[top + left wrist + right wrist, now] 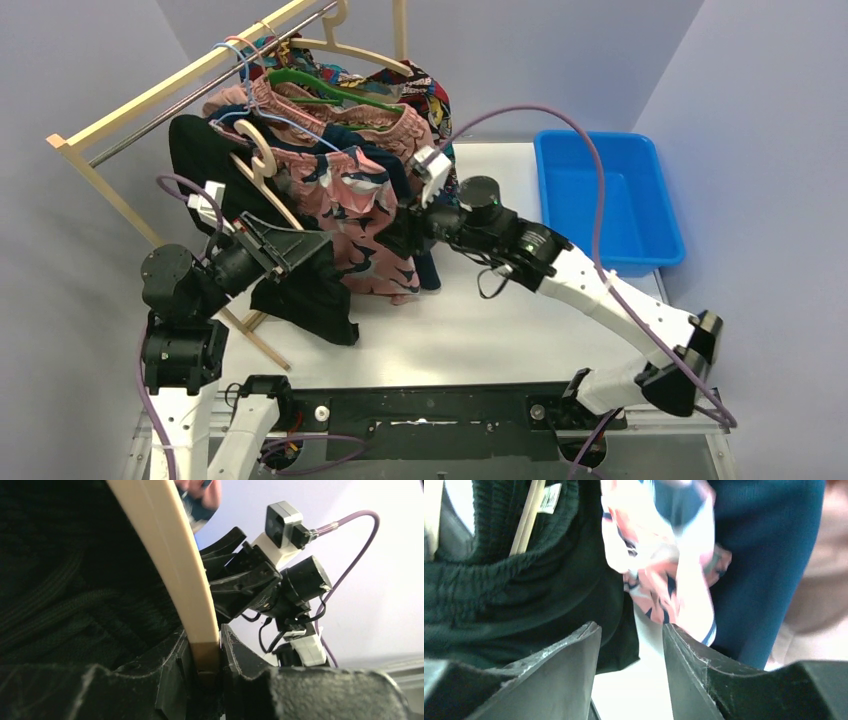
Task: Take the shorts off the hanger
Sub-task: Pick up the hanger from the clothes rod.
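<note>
Several shorts hang on a wooden rack [150, 100]. The black shorts [300, 295] are draped on a pale wooden hanger [262, 160]. My left gripper [315, 245] is shut on that hanger's lower end [205, 647], with the black shorts [75, 595] bunched to its left. My right gripper [405, 235] is open just in front of the pink shorts with navy print [355, 200]. In the right wrist view its jaws [631, 645] stand apart with nothing between them, below the black shorts [524, 595], the pink print shorts [669, 575] and the navy shorts [764, 570].
A blue bin [610, 200] sits on the white table at the right. Behind hang dusty pink shorts [400, 125] and comic-print shorts [425, 95], with a green hanger [320, 85] among the others. The rack's leg [255, 335] slants down by my left arm.
</note>
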Action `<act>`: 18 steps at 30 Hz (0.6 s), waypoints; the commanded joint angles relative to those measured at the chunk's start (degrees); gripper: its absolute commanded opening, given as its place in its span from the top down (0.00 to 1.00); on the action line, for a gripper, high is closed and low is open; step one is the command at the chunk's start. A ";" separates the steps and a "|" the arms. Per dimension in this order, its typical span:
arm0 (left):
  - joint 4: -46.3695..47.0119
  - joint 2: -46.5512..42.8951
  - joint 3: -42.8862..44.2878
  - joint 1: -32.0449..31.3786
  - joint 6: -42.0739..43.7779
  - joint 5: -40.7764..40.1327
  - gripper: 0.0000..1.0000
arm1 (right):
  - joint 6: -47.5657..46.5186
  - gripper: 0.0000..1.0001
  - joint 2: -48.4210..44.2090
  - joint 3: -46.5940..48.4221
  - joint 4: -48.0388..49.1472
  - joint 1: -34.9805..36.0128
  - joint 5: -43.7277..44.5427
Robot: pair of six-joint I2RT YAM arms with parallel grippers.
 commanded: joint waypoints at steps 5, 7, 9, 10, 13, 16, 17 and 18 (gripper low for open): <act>2.68 -8.61 -5.50 0.92 -7.20 -2.96 0.93 | 6.74 0.44 -15.38 -16.52 13.63 0.46 -4.02; 9.38 -11.89 -9.83 1.07 -13.27 -6.14 0.93 | 7.82 0.38 -16.93 -18.16 16.66 3.31 -5.38; 12.05 -12.42 -12.31 1.54 -16.12 -5.76 0.94 | 5.75 0.30 -16.10 -16.20 17.58 8.70 -2.34; 11.06 -11.96 -12.36 1.86 -15.86 -4.97 0.94 | 3.67 0.24 -14.85 -14.36 16.75 12.27 0.80; 4.30 -10.08 -9.57 2.13 -11.59 -4.79 0.94 | -2.19 0.16 -9.13 -6.49 10.90 20.09 11.87; 1.81 -9.10 -6.84 2.26 -9.09 -5.72 0.94 | -3.50 0.15 -3.88 -1.85 8.32 22.38 19.32; 1.09 -9.04 -6.53 2.30 -8.74 -6.23 0.94 | -3.90 0.15 -2.75 -1.03 8.25 22.66 19.51; 0.50 -9.03 -6.34 2.35 -8.65 -6.56 0.93 | -4.22 0.16 -1.93 -0.69 8.84 23.10 20.35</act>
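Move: My left hand already grips the near end of the wooden hanger. The black shorts on it hang about 12 cm below that hand and 3 cm to its left, level with it fore and aft. From my empty right hand, the black shorts lie some 16 cm left, 4 cm back and 5 cm below. The patterned pink shorts on the rod are about 6 cm left, 3 cm ahead and 8 cm below. I pull my right hand back about 14 cm, at first dipping and slipping rightward, then swinging left and up round to the near side of the black shorts, spreading its half-open fingers wide and turning a little counter-clockwise. Meanwhile my left hand keeps its grip on the hanger and lowers it some 5 cm, tipping its fingers downward. ##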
